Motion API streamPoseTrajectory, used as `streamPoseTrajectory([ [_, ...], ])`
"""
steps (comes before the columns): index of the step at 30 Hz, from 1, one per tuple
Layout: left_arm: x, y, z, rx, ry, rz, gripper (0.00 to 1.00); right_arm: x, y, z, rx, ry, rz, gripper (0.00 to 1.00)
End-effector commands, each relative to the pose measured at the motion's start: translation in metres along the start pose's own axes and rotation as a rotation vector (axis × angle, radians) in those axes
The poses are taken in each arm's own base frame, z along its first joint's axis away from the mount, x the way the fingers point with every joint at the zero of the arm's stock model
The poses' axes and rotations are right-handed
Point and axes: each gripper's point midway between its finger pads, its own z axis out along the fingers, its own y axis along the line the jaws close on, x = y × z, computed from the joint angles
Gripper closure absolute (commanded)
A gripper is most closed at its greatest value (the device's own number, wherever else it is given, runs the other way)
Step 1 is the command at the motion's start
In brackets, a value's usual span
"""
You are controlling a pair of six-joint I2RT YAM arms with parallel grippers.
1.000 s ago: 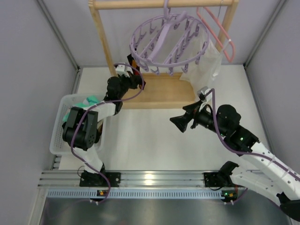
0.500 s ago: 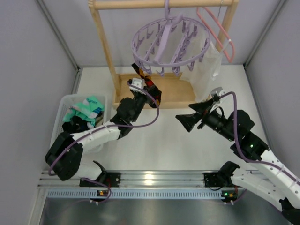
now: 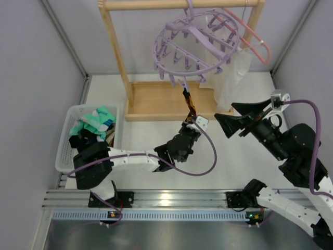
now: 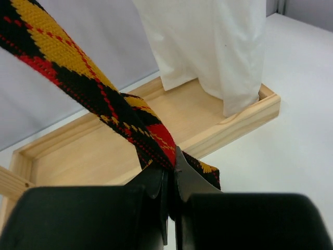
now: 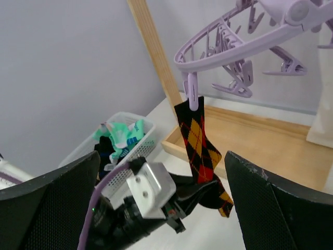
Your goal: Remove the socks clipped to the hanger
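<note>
The lavender hanger point(image 3: 197, 47) hangs tilted from the wooden rack's top bar. One argyle sock point(image 3: 187, 102), black with orange and red diamonds, dangles from a clip point(image 5: 191, 91) on the ring's near side. My left gripper point(image 3: 191, 125) is shut on this sock's lower end, and the sock point(image 4: 93, 88) runs taut up and to the left from the jaws point(image 4: 171, 166). More socks, teal point(image 3: 97, 119) and black, lie in the basket point(image 3: 64, 136). My right gripper point(image 3: 225, 111) stands wide open to the right of the sock, apart from it, with nothing between its fingers point(image 5: 283, 208).
A white cloth bag point(image 3: 234, 73) and a thin pink coat hanger point(image 3: 256, 42) hang at the rack's right end. The rack's wooden base tray point(image 3: 156, 101) lies behind the sock. A post point(image 3: 115, 47) stands at the left. Grey walls close in both sides.
My left gripper, holding the argyle sock, has swung from the rack's left post to the right and nearer. The hanger has swung and tilted right. My right arm has drawn back to the right.
</note>
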Motion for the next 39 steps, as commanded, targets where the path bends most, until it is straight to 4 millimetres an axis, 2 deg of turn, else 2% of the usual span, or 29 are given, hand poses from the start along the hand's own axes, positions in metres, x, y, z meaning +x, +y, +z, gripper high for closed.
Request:
streamPoseTrajectory([
  [1, -0.013, 0.006, 0.004, -0.114, 0.008, 0.113, 1.00, -0.020, -0.011, 0.011, 0.097, 0.025, -0.058, 0.01],
  [2, -0.014, 0.007, 0.004, -0.136, 0.016, 0.125, 1.00, -0.030, -0.011, 0.023, 0.115, 0.040, -0.077, 0.03],
  [3, -0.014, 0.008, 0.005, -0.152, 0.024, 0.157, 1.00, -0.033, -0.013, 0.030, 0.130, 0.062, -0.105, 0.04],
  [4, -0.009, 0.005, 0.007, -0.160, 0.036, 0.180, 1.00, -0.025, -0.017, 0.035, 0.157, 0.125, -0.123, 0.06],
  [5, -0.014, 0.008, 0.009, -0.192, 0.040, 0.183, 1.00, -0.033, -0.018, 0.052, 0.176, 0.143, -0.149, 0.09],
  [7, -0.011, 0.006, 0.013, -0.213, 0.056, 0.224, 1.00, -0.026, -0.022, 0.065, 0.200, 0.216, -0.175, 0.13],
  [8, -0.017, 0.006, 0.016, -0.226, 0.052, 0.223, 1.00, -0.026, -0.022, 0.083, 0.206, 0.239, -0.188, 0.17],
  [11, -0.014, 0.005, 0.019, -0.264, 0.077, 0.264, 1.00, -0.016, -0.023, 0.110, 0.225, 0.317, -0.218, 0.26],
  [12, -0.018, 0.006, 0.021, -0.282, 0.080, 0.272, 1.00, -0.016, -0.024, 0.115, 0.233, 0.330, -0.230, 0.27],
  [13, -0.014, 0.004, 0.022, -0.286, 0.090, 0.289, 1.00, -0.025, -0.018, 0.120, 0.243, 0.313, -0.244, 0.28],
  [14, -0.014, 0.004, 0.023, -0.290, 0.093, 0.302, 1.00, -0.009, -0.022, 0.129, 0.263, 0.368, -0.277, 0.28],
  [20, -0.013, 0.005, 0.023, -0.316, 0.108, 0.311, 1.00, 0.011, 0.004, 0.154, 0.312, 0.412, -0.416, 0.28],
  [22, -0.010, 0.005, 0.024, -0.317, 0.112, 0.318, 1.00, 0.017, 0.005, 0.159, 0.336, 0.421, -0.445, 0.28],
  [28, -0.009, 0.006, 0.022, -0.323, 0.117, 0.321, 1.00, 0.031, -0.012, 0.175, 0.487, 0.427, -0.543, 0.29],
  [34, -0.015, 0.007, 0.021, -0.317, 0.104, 0.300, 1.00, 0.043, -0.016, 0.196, 0.514, 0.442, -0.610, 0.34],
  [39, -0.019, 0.008, 0.021, -0.313, 0.095, 0.288, 1.00, 0.051, -0.025, 0.204, 0.572, 0.442, -0.638, 0.38],
])
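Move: The clip holding the argyle sock is about 15 cm ahead of the open right gripper, 14 cm to its left and 4 cm lower. The hanger ring's middle is some 10 cm beyond that clip, 4 cm to the clip's right and 7 cm higher; the white cloth hangs about 22 cm straight ahead of the right gripper, 8 cm lower. From the left gripper, already pinching the sock, the clip is roughly 14 cm up and 3 cm left. Bring the right gripper forward and left about 20 cm in all, arching up some 6 cm before dipping to the clip on the argyle sock. Roll it roughly 45 degrees, left side down, turn it clockwise, and narrow the fingers by about a third around the clip. Keep the left gripper shut on the sock, ease it 2 cm forward, and roll and turn it some 20 degrees, left side up and counter-clockwise, then hold. ##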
